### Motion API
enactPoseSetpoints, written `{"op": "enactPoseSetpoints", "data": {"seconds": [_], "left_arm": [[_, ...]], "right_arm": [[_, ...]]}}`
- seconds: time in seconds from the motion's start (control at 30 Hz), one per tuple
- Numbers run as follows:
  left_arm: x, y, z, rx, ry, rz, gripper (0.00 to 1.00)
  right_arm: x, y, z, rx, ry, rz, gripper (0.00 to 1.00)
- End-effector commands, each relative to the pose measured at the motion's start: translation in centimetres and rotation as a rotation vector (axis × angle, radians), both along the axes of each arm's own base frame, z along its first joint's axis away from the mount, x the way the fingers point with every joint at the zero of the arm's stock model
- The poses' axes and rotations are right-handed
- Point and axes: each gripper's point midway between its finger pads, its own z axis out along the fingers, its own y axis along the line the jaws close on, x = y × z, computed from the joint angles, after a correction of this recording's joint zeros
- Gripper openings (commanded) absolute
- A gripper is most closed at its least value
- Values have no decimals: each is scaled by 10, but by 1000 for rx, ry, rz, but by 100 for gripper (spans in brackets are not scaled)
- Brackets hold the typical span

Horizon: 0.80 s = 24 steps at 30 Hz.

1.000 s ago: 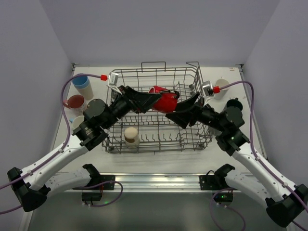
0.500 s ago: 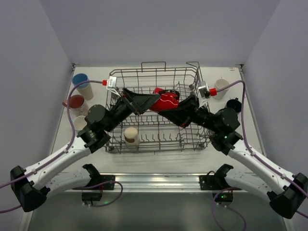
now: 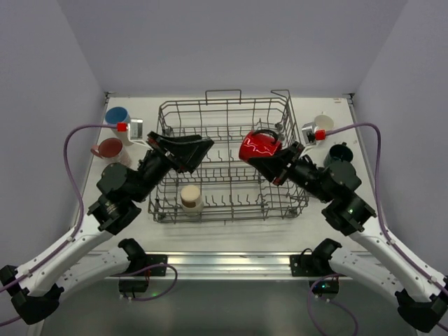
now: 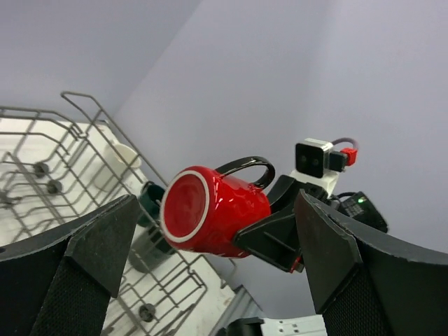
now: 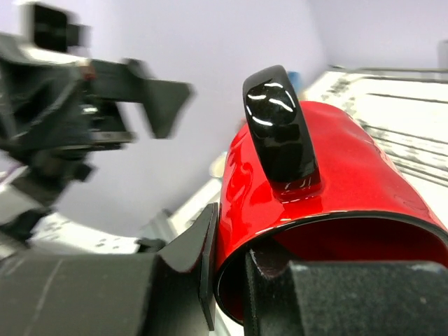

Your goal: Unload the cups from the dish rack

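My right gripper [image 3: 271, 159] is shut on the red mug [image 3: 260, 147], held on its side above the right part of the dish rack [image 3: 227, 112]. In the right wrist view one finger presses outside the rim and the other inside, the gripper [image 5: 231, 269] pinching the mug [image 5: 315, 175] wall under its black handle. My left gripper [image 3: 192, 150] is open over the rack's left half, apart from the mug. Its wrist view shows the mug's base [image 4: 187, 208] facing it between the spread fingers [image 4: 98, 245]. A beige cup [image 3: 190, 197] stands in the rack's front row.
On the table left of the rack stand a blue cup [image 3: 117, 119] and a reddish-pink cup [image 3: 110, 148]. Right of the rack stand a cream cup [image 3: 324, 124] and a dark teal cup [image 3: 338, 152]. The rack's tall wire handle [image 3: 283, 105] rises near the red mug.
The right gripper closed on the red mug and carried it slightly right. The left gripper opened wider and drew back to the left, away from the mug.
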Motion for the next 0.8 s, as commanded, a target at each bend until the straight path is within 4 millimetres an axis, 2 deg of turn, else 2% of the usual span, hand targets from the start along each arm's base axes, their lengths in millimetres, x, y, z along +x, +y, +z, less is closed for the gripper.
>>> {"op": "enactPoseSetpoints", "data": {"seconds": [0.0,0.03,0.07,0.1,0.13,0.2,0.23,0.27,0.3,0.33,0.43,0.47,0.5,0.53,0.57,0.6,0.63,0.7,0.73,0.77], "left_arm": [[5,24,3,125,-82,131,100],[4,26,-6,174,-68,136,100],[1,31,-7,203,-80,146,100],[1,35,-12,266,-107,161,100],[-3,39,-26,338,-84,157,100],[-5,45,-39,434,-102,166,100],[-7,49,-55,500,-76,161,100],[-8,54,-61,546,-89,170,100],[-9,57,-71,584,-80,168,100],[-12,61,-83,628,-63,163,100],[-15,66,-108,730,-55,145,100],[-16,66,-113,745,-60,135,100],[-16,66,-124,780,-62,127,100],[-16,68,-128,790,-65,127,100],[-14,71,-132,805,-66,143,100],[-13,71,-142,823,-59,147,100],[-13,73,-142,822,-69,153,100],[-15,73,-149,826,-67,145,100],[-17,71,-147,813,-80,135,100],[-20,69,-150,813,-85,113,100]], "right_arm": [[14,-49,41,-27,-77,-267,0],[18,-61,38,-50,-62,-331,0],[25,-76,20,-118,-5,-410,0],[26,-96,25,-129,-4,-491,0],[37,-125,9,-190,53,-644,0],[45,-161,3,-239,97,-809,0],[48,-179,-3,-262,123,-892,0],[53,-203,-13,-298,160,-986,0],[56,-213,-20,-319,183,-1029,0],[60,-234,-28,-338,219,-1106,0],[70,-256,-52,-389,310,-1173,0],[73,-273,-60,-399,345,-1232,0],[76,-281,-74,-423,385,-1249,0],[81,-298,-88,-436,444,-1297,0],[83,-304,-106,-445,497,-1286,0],[84,-310,-115,-441,535,-1298,0],[85,-322,-128,-440,589,-1323,0],[86,-325,-140,-438,629,-1317,0],[86,-333,-143,-437,650,-1338,0],[91,-336,-154,-452,695,-1325,0]]}}
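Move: Below the open left hand sits the cream cup in the rack, about 5 cm to its left, 6 cm ahead and 32 cm down; the pink mug on the table lies some 32 cm left and 20 cm ahead. The right hand holds the red mug, bound for free table roughly 37 cm right and 17 cm ahead. From this hand the near green cup is about 26 cm right and 15 ahead, the far green cup 32 right and 23 ahead, all some 32 cm below. Swinging the still-pinched red mug off to the right by about 33 cm and forward 8, the right hand sinks ever faster towards the table beside the green cups, turning clockwise and tipping its fingers down. Meanwhile the left hand, fingers kept wide open, drops about 15 cm and shifts left towards the cream cup, its left side rolling up some 45 degrees; it hasn't reached the cup. ##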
